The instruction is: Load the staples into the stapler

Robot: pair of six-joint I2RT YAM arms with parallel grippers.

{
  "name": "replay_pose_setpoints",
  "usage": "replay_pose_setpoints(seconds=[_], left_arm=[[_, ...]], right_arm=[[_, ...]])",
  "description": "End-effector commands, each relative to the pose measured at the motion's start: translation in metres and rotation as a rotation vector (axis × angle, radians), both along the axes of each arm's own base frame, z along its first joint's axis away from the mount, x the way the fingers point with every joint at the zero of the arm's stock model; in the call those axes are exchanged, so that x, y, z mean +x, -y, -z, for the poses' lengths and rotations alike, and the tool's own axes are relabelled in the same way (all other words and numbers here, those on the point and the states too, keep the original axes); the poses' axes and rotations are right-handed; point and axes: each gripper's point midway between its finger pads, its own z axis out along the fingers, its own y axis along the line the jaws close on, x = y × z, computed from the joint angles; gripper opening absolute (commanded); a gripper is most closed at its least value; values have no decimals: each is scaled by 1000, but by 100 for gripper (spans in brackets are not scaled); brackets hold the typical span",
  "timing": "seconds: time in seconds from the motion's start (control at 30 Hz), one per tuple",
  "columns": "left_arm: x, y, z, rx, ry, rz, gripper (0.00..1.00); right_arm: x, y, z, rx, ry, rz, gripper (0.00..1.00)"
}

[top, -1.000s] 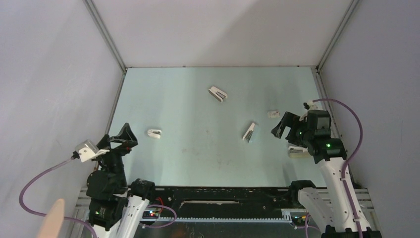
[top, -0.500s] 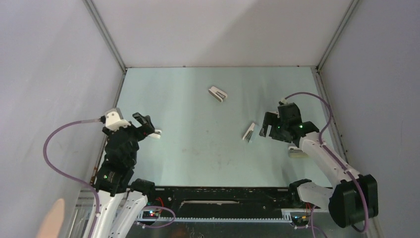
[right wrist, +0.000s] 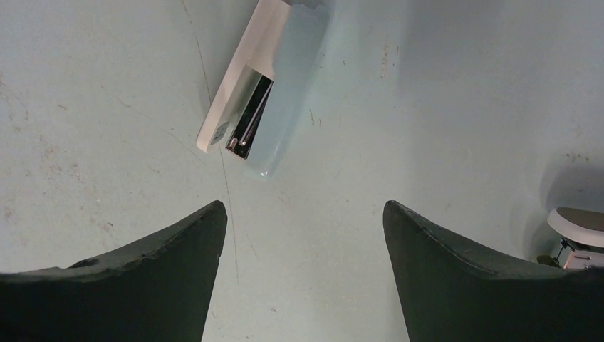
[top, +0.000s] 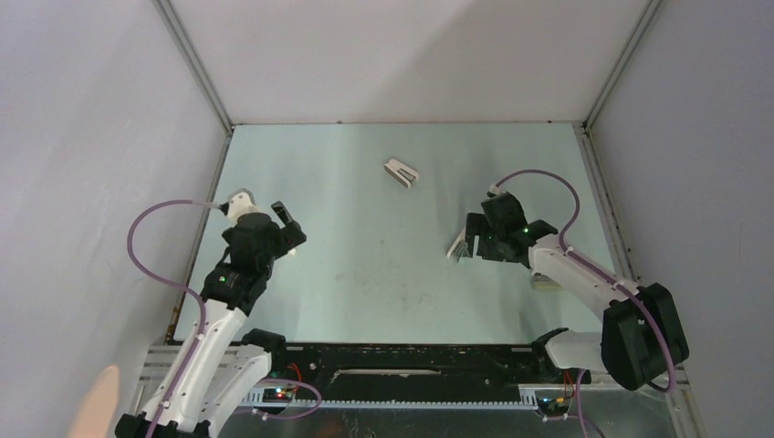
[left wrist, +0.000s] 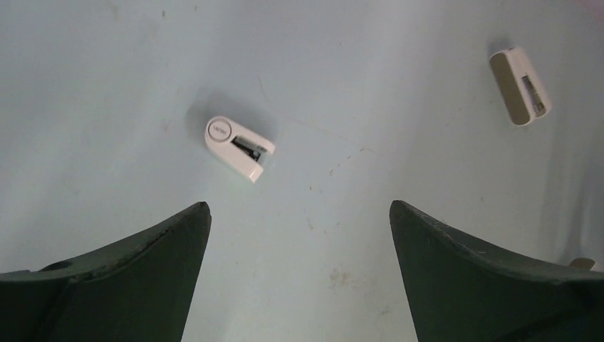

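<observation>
The stapler (right wrist: 269,92) is slim, pale grey-green with a white side, and lies on the pale blue table with its metal channel showing. In the top view it (top: 454,246) peeks out at the left of my right gripper (top: 471,238). My right gripper (right wrist: 305,206) is open and empty, hovering just short of the stapler. My left gripper (top: 290,224) is open and empty at the table's left side, also shown in the left wrist view (left wrist: 299,205). The staples are not in view.
A small white rounded stapler (left wrist: 238,148) lies ahead of my left gripper. A white wedge-shaped stapler (top: 402,172) lies at the middle back, also in the left wrist view (left wrist: 521,85). A longer white-and-cream stapler (top: 546,282) lies under my right arm. Grey walls enclose the table.
My right gripper has swung left to the slim stapler, covering the small white box. My left arm has reached right and down, short of the small white stapler.
</observation>
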Motion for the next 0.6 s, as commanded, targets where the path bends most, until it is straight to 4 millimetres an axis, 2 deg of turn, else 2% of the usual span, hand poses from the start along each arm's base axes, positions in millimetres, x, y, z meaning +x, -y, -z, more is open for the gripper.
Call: replay_pose_setpoints(seconds=[0.0,0.13,0.2,0.4,0.43,0.57], left_arm=[[0,-1,7,-83,-8,-88,100],[-5,-3,11,-78,-39,-102,100],[-7,-2,15,-86,-42,-100,100],[0,14,18,-139,-13,-23,100],[1,17,17,-142,-15,-12,100],[3,25,7,-152,-15,40,100]], right_arm=[[19,3,-2,-33,64,39,83],[32,16,4,-38,58,76,83],[43,29,5,-51,54,121,83],[93,63,-1,-56,78,220,85],[100,68,3,-66,62,232,85],[127,75,7,-122,49,217,89]])
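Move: The staple box lies about 17 cm ahead of the right hand and 10 cm to its right, some 6 cm lower, under that gripper's body as seen from above. The open stapler lies about 7 cm ahead of this hand, 3 cm to its left; the long beige stapler is some 20 cm to the hand's right and 3 cm back. From the left hand the staple box is far off, about 17 cm ahead, 52 cm to the right and 17 cm down. The right hand leaves the open stapler and, fingers still wide apart and empty, swings first mostly right, then more and more forward towards the staple box, some 9 cm forward and 7 cm right in all, sinking about 2 cm while the wrist turns roughly 15 degrees clockwise. Meanwhile the left hand, also open and empty, sinks about 3 cm and edges slightly right late on, touching nothing. ##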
